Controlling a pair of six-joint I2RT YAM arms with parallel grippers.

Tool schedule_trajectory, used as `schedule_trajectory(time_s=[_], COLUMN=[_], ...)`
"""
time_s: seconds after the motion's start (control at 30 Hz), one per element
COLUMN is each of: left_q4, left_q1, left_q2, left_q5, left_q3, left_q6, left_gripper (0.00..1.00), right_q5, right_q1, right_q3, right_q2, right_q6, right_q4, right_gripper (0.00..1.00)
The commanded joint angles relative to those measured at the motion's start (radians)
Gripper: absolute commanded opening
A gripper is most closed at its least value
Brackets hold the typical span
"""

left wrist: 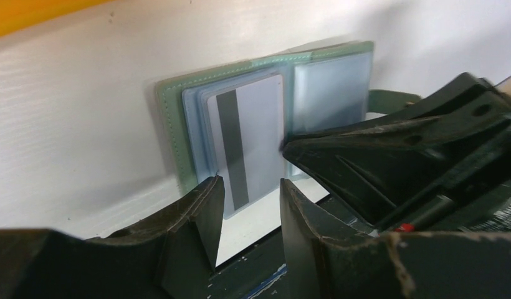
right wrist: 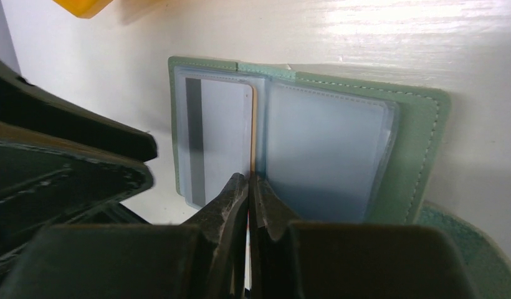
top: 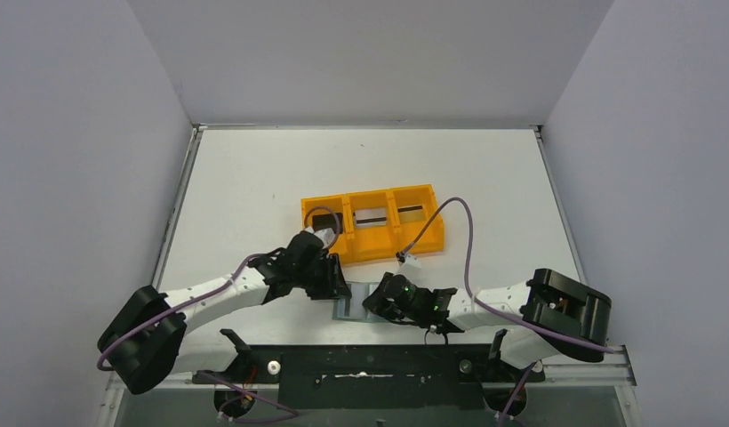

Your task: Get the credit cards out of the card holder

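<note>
The card holder (top: 353,308) lies open near the table's front edge, between my two grippers. It is grey-green outside (right wrist: 421,156) with pale blue pockets (left wrist: 328,93). A silvery grey credit card (left wrist: 259,134) with a dark stripe sticks out of its left half (right wrist: 222,134). My left gripper (left wrist: 250,199) hovers at that card's near end, its jaws partly apart on either side, with no clear contact. My right gripper (right wrist: 248,182) is shut, its tips pressed at the fold. A thin tan edge (right wrist: 253,124) runs into them.
An orange three-compartment tray (top: 372,251) stands just behind the grippers; dark strips show in its middle and right compartments. A purple cable (top: 468,240) loops over its right end. The right gripper's body (left wrist: 415,156) crowds the card holder's right half.
</note>
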Motion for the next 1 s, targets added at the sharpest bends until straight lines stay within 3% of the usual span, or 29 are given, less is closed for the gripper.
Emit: schedule_trajectory(time_s=[0.0,0.23,0.43,0.6,0.83,0.97], left_q4=[0.052,0.050,0.004,0.004,0.039,0.057], left_q1=[-0.047,-0.082,-0.094,-0.106,-0.107,-0.121], left_q2=[0.061,0.129,0.172,0.170,0.143,0.144], left_q5=[-0.040,-0.064,-0.107,-0.121,-0.118,-0.110], left_q3=[0.047,0.064,0.097,0.062,0.007,-0.009], left_q6=[-0.007,0.009,0.041,0.020,0.005,-0.010], left_gripper=[0.37,0.33,0.16,0.03,0.00,0.00], right_q5=[-0.013,-0.017,0.054,0.088,0.104,0.043], right_q1=[-0.009,-0.016,-0.018,-0.020,-0.023,-0.028], right_q3=[-0.012,0.027,0.108,0.114,0.132,0.105], right_q2=[-0.038,-0.026,-0.027,-0.033,-0.007,0.013], right_q6=[0.018,0.004,0.012,0.047,0.081,0.023], right_q4=[0.116,0.013,-0.201,-0.238,-0.319,-0.198], right_gripper=[0.00,0.09,0.17,0.24,0.27,0.22])
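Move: The credit card, still in the open holder's left pocket, lies with its middle about 3 cm right of the left hand, 1 cm ahead and 4 cm below. From the right hand, shut at its right edge, that middle is some 3 cm left and 2 cm ahead. The holder's empty pocket is about 4 cm right of the right hand and 2 cm ahead; the orange tray's middle is some 19 cm ahead and 1 cm right. Left hand sinks 3.5 cm, shuts at the card pocket's left edge; right hand partly opens, easing 1.5 cm right. ##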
